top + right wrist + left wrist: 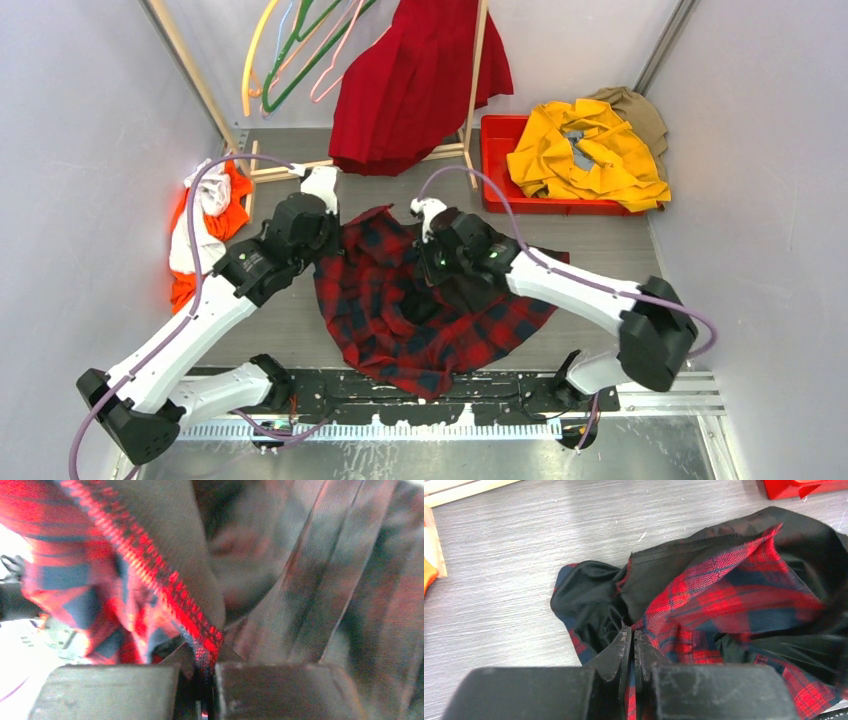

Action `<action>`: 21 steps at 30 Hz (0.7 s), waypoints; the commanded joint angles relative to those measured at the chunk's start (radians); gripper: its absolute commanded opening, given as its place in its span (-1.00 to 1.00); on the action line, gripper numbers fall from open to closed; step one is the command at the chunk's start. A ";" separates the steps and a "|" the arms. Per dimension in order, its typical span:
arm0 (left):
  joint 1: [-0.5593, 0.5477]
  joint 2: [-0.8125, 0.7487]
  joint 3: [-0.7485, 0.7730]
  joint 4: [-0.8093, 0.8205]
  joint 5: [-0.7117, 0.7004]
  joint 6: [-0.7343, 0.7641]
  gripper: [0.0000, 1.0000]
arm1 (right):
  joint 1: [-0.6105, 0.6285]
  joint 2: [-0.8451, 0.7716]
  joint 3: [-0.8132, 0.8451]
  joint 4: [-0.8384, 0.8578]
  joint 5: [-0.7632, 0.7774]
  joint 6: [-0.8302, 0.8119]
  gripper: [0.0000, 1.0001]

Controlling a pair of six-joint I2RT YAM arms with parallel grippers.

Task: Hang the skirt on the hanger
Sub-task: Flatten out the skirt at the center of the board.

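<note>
The bright-red pleated skirt (415, 80) hangs on the wooden rack at the back, apart from both grippers. A yellow hanger (250, 62) hangs on the rack's left end, beside a green and a pink one. On the table lies a red-and-black plaid garment (420, 320) with a black lining. My left gripper (634, 632) is shut on the plaid garment's (734, 595) upper left edge, a strip of plaid pinched between its fingers. My right gripper (202, 652) is shut on a plaid hem edge (165, 580) near the garment's top middle. In the top view the left gripper (335, 232) and the right gripper (435, 260) sit over the garment.
A red bin (500, 150) at the back right holds yellow and tan clothes. An orange and white pile (205, 225) lies by the left wall. The wooden rack's base (290, 168) stands just behind the left gripper. Grey walls close in both sides.
</note>
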State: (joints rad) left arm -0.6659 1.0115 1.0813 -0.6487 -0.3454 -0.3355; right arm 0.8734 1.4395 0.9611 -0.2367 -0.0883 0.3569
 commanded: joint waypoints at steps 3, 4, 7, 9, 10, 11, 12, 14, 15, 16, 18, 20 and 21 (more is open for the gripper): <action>0.019 -0.047 0.070 -0.004 0.029 0.018 -0.89 | -0.007 -0.226 0.322 -0.258 0.059 -0.108 -0.97; 0.019 -0.047 0.089 -0.010 0.032 0.021 -0.89 | -0.007 -0.237 0.371 -0.293 0.053 -0.114 -0.97; 0.020 -0.054 0.148 -0.034 0.034 0.035 -0.90 | -0.007 -0.252 0.502 -0.394 0.009 -0.123 -0.97; 0.020 -0.060 0.193 -0.055 0.021 0.045 -0.89 | -0.005 -0.250 0.580 -0.444 -0.045 -0.119 -0.97; 0.020 -0.064 0.216 -0.066 0.016 0.051 -0.89 | -0.004 -0.252 0.607 -0.456 -0.070 -0.114 -0.97; 0.020 -0.070 0.238 -0.074 0.011 0.055 -0.89 | -0.003 -0.253 0.632 -0.467 -0.098 -0.107 -0.97; 0.020 -0.076 0.261 -0.082 0.006 0.060 -0.89 | 0.001 -0.254 0.648 -0.475 -0.121 -0.103 -0.97; 0.020 -0.086 0.305 -0.100 -0.002 0.069 -0.88 | 0.016 -0.254 0.674 -0.491 -0.149 -0.095 -0.97; 0.020 -0.089 0.331 -0.112 -0.007 0.072 -0.88 | 0.025 -0.252 0.684 -0.495 -0.159 -0.091 -0.97; 0.020 -0.091 0.359 -0.123 -0.011 0.075 -0.88 | 0.032 -0.252 0.696 -0.500 -0.171 -0.090 -0.97; 0.020 -0.093 0.405 -0.145 -0.016 0.083 -0.87 | 0.044 -0.254 0.712 -0.501 -0.199 -0.083 -0.97; 0.021 -0.089 0.449 -0.167 -0.030 0.094 -0.87 | 0.048 -0.258 0.732 -0.500 -0.233 -0.073 -0.97; 0.021 -0.088 0.465 -0.172 -0.038 0.099 -0.87 | 0.048 -0.260 0.739 -0.498 -0.250 -0.072 -0.97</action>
State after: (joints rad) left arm -0.6521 0.9321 1.4567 -0.7868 -0.3302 -0.2790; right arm 0.9096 1.1980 1.6192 -0.7582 -0.2340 0.2672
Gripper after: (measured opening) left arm 0.064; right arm 0.039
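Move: The tartan skirt is already pinched by both hands. Its heap's middle lies about 19 cm right of the left hand, 13 cm back and 20 cm below. From the right hand, that middle is some 7 cm back, straight in line sideways and 7 cm down. The rack's bottom bar runs about 19 cm ahead of the left hand, its middle 2 cm right; the red tub sits some 24 cm ahead and 31 cm right of the right hand. Up fast goes the right hand, about 27 cm off the skirt heap, then it eases back some 6 cm towards the base, its fingers tilting up as it keeps its pinch on the red-edged border. The left hand, still holding the border's other end, rises some 15 cm to match, tipping up about 15 degrees and drifting slightly back and left. ##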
